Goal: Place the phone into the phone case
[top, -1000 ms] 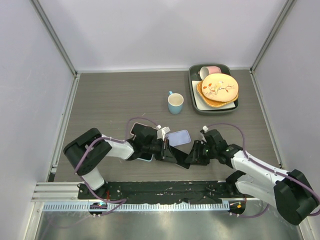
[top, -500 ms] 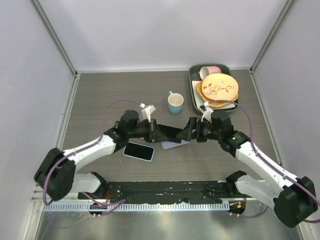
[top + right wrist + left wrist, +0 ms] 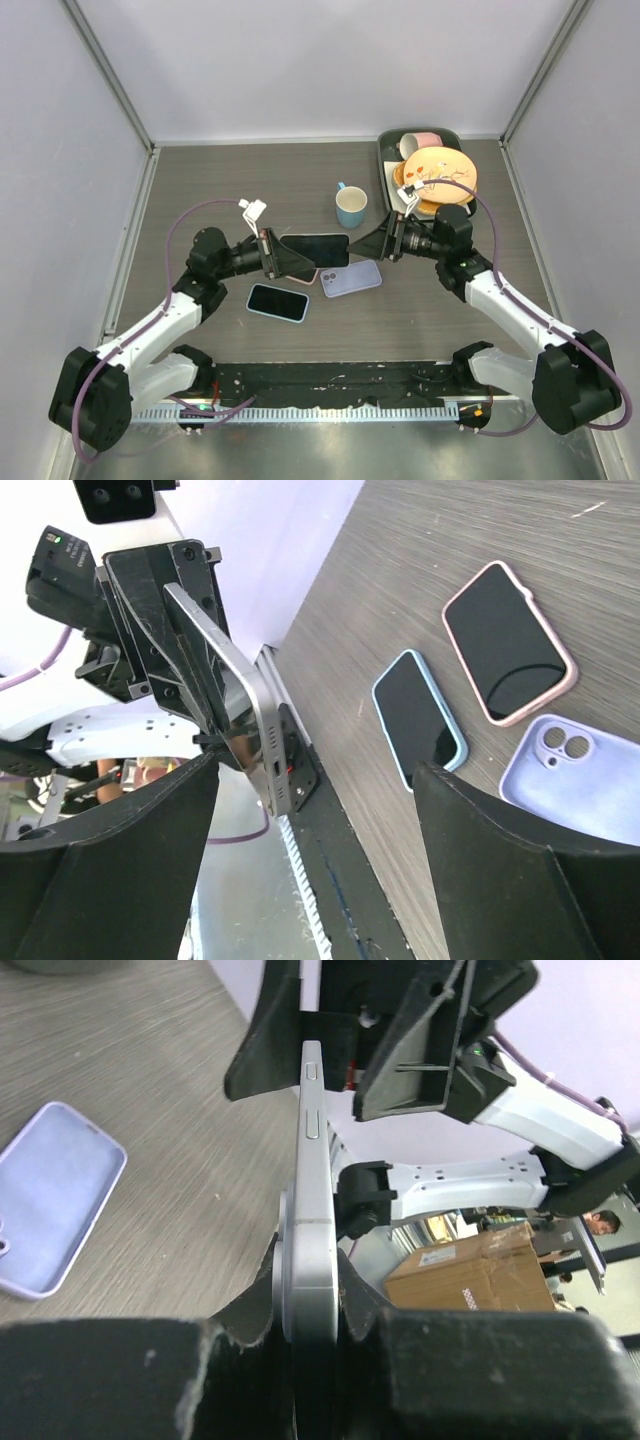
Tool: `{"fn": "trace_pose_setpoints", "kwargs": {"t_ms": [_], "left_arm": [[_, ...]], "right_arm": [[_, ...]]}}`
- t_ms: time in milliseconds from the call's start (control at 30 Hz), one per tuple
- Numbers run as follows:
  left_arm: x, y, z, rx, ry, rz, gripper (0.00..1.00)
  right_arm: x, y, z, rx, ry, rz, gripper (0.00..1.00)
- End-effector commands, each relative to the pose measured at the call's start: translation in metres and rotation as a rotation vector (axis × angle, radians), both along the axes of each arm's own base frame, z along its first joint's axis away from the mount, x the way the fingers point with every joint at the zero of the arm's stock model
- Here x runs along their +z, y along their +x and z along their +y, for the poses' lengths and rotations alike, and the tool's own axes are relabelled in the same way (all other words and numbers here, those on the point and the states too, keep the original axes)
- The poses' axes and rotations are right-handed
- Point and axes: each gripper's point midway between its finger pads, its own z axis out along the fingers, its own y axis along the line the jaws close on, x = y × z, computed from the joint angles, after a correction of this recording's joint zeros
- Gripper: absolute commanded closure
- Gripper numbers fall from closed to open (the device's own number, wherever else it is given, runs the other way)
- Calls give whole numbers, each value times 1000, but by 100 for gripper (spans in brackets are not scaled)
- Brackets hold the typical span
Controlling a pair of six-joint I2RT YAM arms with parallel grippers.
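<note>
A silver phone [image 3: 318,248] with a dark screen hangs level above the table, and my left gripper [image 3: 285,255] is shut on its left end. In the left wrist view the phone [image 3: 312,1160] runs edge-on away from the left gripper [image 3: 310,1280]. My right gripper [image 3: 378,243] faces it from the right, open, with nothing between its fingers. The phone's free end [image 3: 235,695] points into the gap of the right gripper [image 3: 315,780]. A lavender phone case [image 3: 351,278] lies flat on the table just below, its camera cut-out showing [image 3: 585,780].
A blue-cased phone [image 3: 278,302] lies near the front. A pink-cased phone [image 3: 508,643] lies under the held one. A blue mug [image 3: 351,206] stands behind the grippers. A dark tray [image 3: 383,170] at the back right holds plates and a pink cup.
Both arms have swung from the near edge to mid-table. The right gripper has opened and risen. The left gripper has pulled left, still holding the phone.
</note>
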Motion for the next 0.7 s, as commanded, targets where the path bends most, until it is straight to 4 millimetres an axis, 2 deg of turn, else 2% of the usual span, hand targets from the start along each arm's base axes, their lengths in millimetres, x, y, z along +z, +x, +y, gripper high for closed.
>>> {"fn": "trace_pose_setpoints", "kwargs": {"t_ms": [0, 67, 100, 233, 333, 367, 433, 467, 533, 567, 633, 667], "left_arm": [[43, -12, -2, -71, -124, -121, 100], [46, -11, -3, -75, -140, -117, 100], [45, -11, -4, -91, -145, -114, 100], [45, -9, -6, -95, -150, -105, 100], [43, -8, -7, -100, -147, -97, 100], [43, -7, -7, -98, -147, -97, 100], [42, -6, -7, -93, -145, -97, 99], [41, -5, -7, -88, -144, -94, 96], [41, -3, -7, -83, -138, -96, 88], [38, -2, -7, -78, -127, -94, 76], [32, 0, -7, -66, -96, -68, 61], [29, 5, -6, -44, -73, -86, 48]], "right_arm": [[35, -11, 15, 97, 115, -93, 18], [35, -14, 21, 106, 120, -90, 23], [42, -16, 25, 121, 144, -104, 27], [49, -21, 34, 149, 177, -117, 34], [52, -25, 39, 176, 189, -119, 47], [53, -25, 41, 184, 191, -121, 61], [50, -25, 44, 201, 186, -107, 80], [49, -27, 44, 212, 186, -105, 98], [48, -26, 44, 210, 181, -105, 99], [48, -24, 44, 202, 172, -121, 99], [43, -22, 43, 187, 141, -107, 99], [44, -17, 42, 176, 120, -143, 99]]}}
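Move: The black phone, still pinched near its left end by the left hand, has its middle about 3 cm to that hand's right and 1 cm ahead. From the right hand, fingers open, that middle is some 9 cm left, 2 cm back and 1 cm higher. The empty lavender case lies roughly 21 cm below both hands, 12 cm right of the left one and 2 cm ahead. The pink case lies about 3 cm left of the left hand, 6 cm ahead. The phone's free right end is taken by the right hand, which goes left, up and slightly back, about 6 cm in all, turning some 15 degrees (partly counter-clockwise), and closes its open fingers to pinch that end. The left hand first lifts about 2 cm, then holds nearly still with a slight clockwise turn, and only at the end do its fingers start to part from the phone. ##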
